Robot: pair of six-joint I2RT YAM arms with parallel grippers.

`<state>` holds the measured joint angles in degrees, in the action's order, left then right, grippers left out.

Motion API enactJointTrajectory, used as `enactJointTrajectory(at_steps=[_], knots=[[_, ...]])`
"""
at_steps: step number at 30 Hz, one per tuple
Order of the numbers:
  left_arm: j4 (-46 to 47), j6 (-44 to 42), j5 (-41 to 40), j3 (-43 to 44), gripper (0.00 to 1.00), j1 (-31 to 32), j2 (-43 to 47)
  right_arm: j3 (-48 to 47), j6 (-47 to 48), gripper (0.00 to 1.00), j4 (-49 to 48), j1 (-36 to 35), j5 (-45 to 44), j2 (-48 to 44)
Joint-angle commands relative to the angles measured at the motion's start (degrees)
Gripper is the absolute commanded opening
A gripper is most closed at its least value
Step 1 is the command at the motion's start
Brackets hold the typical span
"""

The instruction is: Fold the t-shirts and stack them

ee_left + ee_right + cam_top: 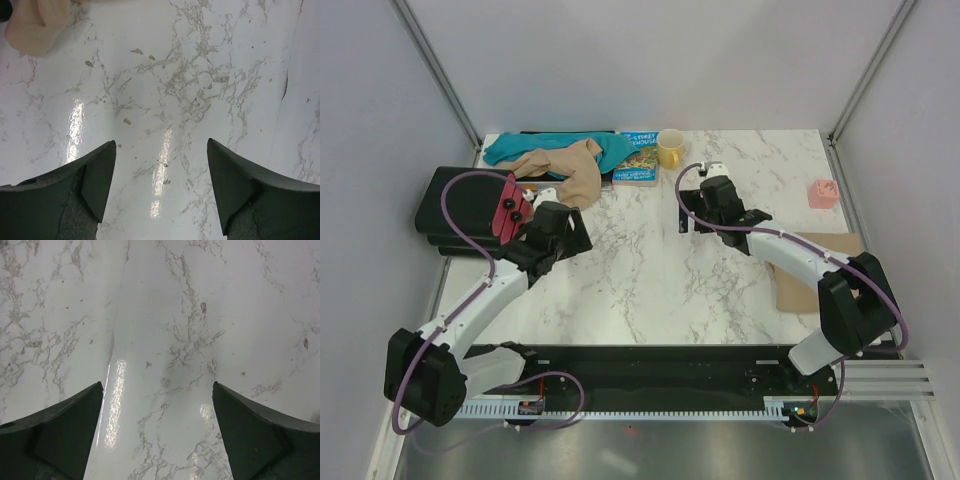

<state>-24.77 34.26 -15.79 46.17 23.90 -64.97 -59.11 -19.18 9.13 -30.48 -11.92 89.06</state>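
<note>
A crumpled tan t-shirt (570, 172) lies at the back left on top of a teal-blue garment (520, 150). At the right edge a flat tan t-shirt (812, 285) lies partly under the right arm. My left gripper (575, 233) hovers just in front of the crumpled shirt, open and holding nothing. In the left wrist view the left gripper (161, 141) frames bare marble, with an edge of tan t-shirt (35, 27) at the top left. My right gripper (705, 212) is over the table's middle right, open and empty. Only marble shows around the right gripper (157, 383) in its wrist view.
A bulky black object (450, 205) sits at the left edge beside the left arm. A picture book (638, 158) and a yellow mug (671, 149) stand at the back centre. A small pink object (822, 194) rests at the far right. The marble table (650, 280) has walls on three sides.
</note>
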Motion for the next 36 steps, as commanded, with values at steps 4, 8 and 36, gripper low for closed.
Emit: enactJointTrajectory(at_steps=[4, 8, 36], knots=[[-0.5, 2.2, 0.2, 1.3, 0.82, 0.6, 3.5, -2.4, 0.6, 0.98, -2.0, -0.4, 8.1, -1.1], [-3.2, -0.4, -2.3, 7.6, 0.82, 0.6, 1.6, -1.2, 1.0, 0.98, -2.3, -0.3, 7.1, 0.7], [-12.5, 1.2, -15.2, 30.4, 0.77, -32.1, -10.6, -60.8, 3.0, 0.98, -2.5, -10.2, 38.1, 36.1]])
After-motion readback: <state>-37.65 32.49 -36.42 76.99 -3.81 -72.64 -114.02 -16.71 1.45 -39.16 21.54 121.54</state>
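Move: The tan t-shirt lies about 22 cm ahead of the left hand, 3 cm to its left and 11 cm below; the teal t-shirt is some 11 cm beyond that shirt. The black drawer chest stands about 20 cm left and 9 cm ahead of the left hand. From the right hand, the tan t-shirt is roughly 35 cm left and 16 cm ahead, the picture book about 14 cm left and 24 ahead, the mug 5 left and 27 ahead, all some 10 cm below. Lift the open left gripper nearly 20 cm, easing forward, then swing it left some 20 cm over the black drawer chest, turning counter-clockwise about 40 degrees and sinking a little at the end. Sweep the open right gripper left about 26 cm towards the tan t-shirt, climbing steeply late on, its wrist also turning counter-clockwise and its fingers tipping up. Touch nothing. ##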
